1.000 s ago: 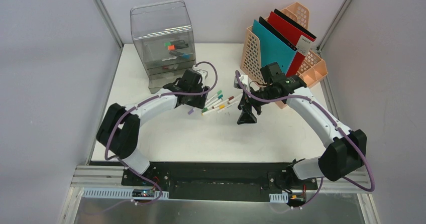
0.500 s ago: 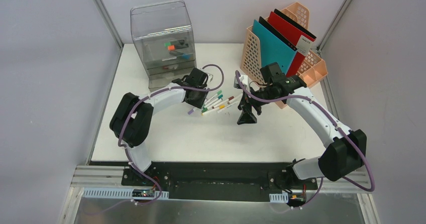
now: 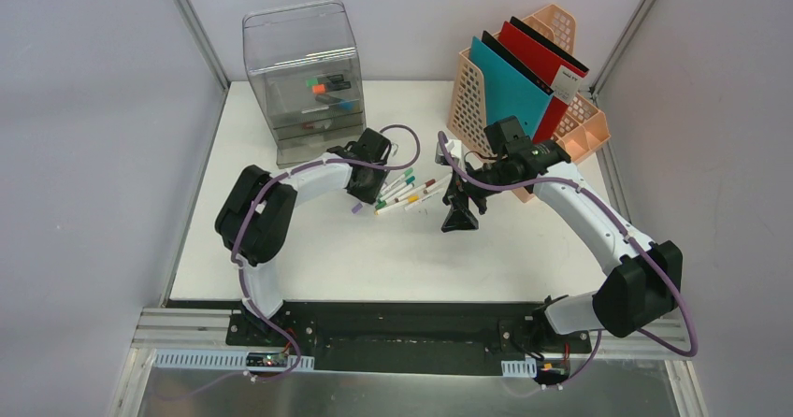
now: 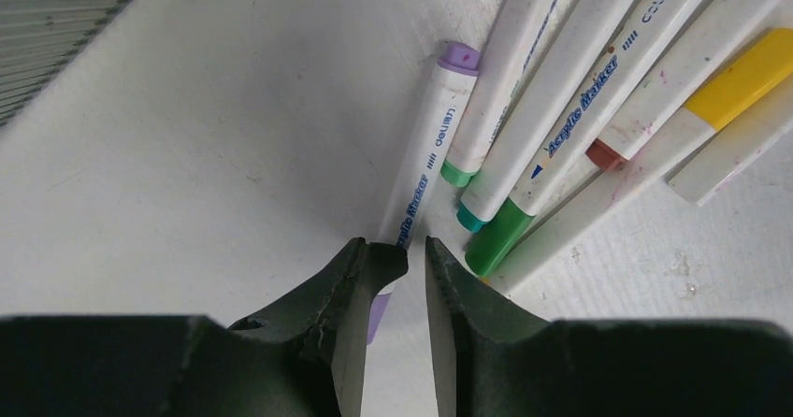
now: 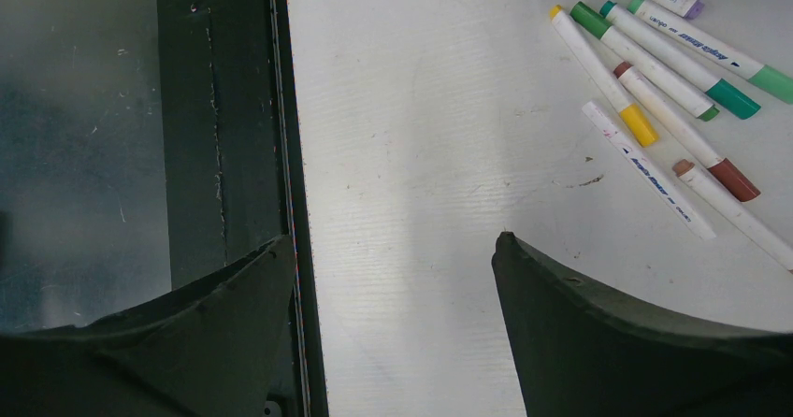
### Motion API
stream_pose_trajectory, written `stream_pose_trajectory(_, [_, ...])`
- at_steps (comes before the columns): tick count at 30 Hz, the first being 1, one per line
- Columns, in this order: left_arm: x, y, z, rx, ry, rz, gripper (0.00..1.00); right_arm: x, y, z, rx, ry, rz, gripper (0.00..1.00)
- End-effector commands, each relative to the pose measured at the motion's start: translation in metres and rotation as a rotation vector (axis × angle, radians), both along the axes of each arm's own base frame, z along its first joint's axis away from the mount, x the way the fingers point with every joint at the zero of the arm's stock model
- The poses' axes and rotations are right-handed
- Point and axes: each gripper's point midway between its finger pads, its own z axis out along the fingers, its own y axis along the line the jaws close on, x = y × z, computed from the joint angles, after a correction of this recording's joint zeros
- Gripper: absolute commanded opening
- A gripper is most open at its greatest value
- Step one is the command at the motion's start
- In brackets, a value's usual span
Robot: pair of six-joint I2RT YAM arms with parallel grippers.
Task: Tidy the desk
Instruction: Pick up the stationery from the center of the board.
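On the white desk (image 3: 374, 258) a loose bunch of several markers (image 3: 407, 193) lies mid-table. My left gripper (image 3: 367, 188) sits low at the bunch's left end. In the left wrist view its jaws (image 4: 417, 249) have narrowed onto the purple-capped marker (image 4: 425, 155). That marker's lower end shows between the fingers, and the part just above it is partly covered by the left fingertip. The marker still rests on the desk beside the green, teal and yellow ones (image 4: 561, 118). My right gripper (image 3: 458, 213) hovers right of the bunch, open and empty (image 5: 393, 239), with the markers (image 5: 655, 90) at its upper right.
A clear plastic drawer unit (image 3: 304, 80) stands at the back left. A peach file organizer (image 3: 570, 122) with teal and red folders stands at the back right. The black and aluminium rail (image 3: 393, 328) runs along the near edge. Grey walls close both sides.
The left jaws have narrowed round the purple marker, and the left arm's elbow has swung right and forward. The marker has not shifted. The right arm is still.
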Motion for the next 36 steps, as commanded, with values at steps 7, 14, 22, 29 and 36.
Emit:
stream_pose_trajectory(7, [0.006, 0.001, 0.002, 0.029, -0.023, -0.006, 0.24, 0.006, 0.003, 0.013, 0.026, -0.056, 0.017, 0.81])
stream_pose_trajectory(14, [0.001, 0.003, 0.0, 0.032, -0.013, -0.003, 0.04, 0.006, 0.003, 0.013, 0.026, -0.055, 0.018, 0.81])
stream_pose_trajectory(22, [-0.001, 0.003, 0.019, -0.014, -0.06, 0.014, 0.0, 0.006, 0.003, 0.013, 0.026, -0.054, 0.018, 0.81])
stream_pose_trajectory(29, [-0.007, 0.008, 0.04, -0.08, -0.129, 0.1, 0.0, 0.005, 0.003, 0.013, 0.027, -0.055, 0.02, 0.81])
stream_pose_trajectory(36, [-0.011, 0.01, 0.064, -0.222, -0.242, 0.208, 0.0, 0.005, 0.003, 0.014, 0.03, -0.055, 0.021, 0.81])
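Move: The purple marker lies between the left hand's slightly parted fingertips, nearer its cap end; its middle is about 2 cm ahead, 1 cm to the right and 1 cm below. To the left hand's right, at the same height, the light green marker's middle is some 5 cm ahead and 7 cm right, the green marker's 2 cm ahead and 7 cm right, the yellow marker's level and 8 cm right. From the right hand the purple marker is roughly 14 cm ahead, 20 cm left, 18 cm below. The purple marker stays low between the left fingertips while the left hand holds nearly still and the fingers close from slightly parted to fully shut. The left hand then draws back about 2.5 cm and left about 2 cm, low at first, before rising some 3.5 cm off the table, with a slight tilt and counter-clockwise turn, fingers staying shut. ##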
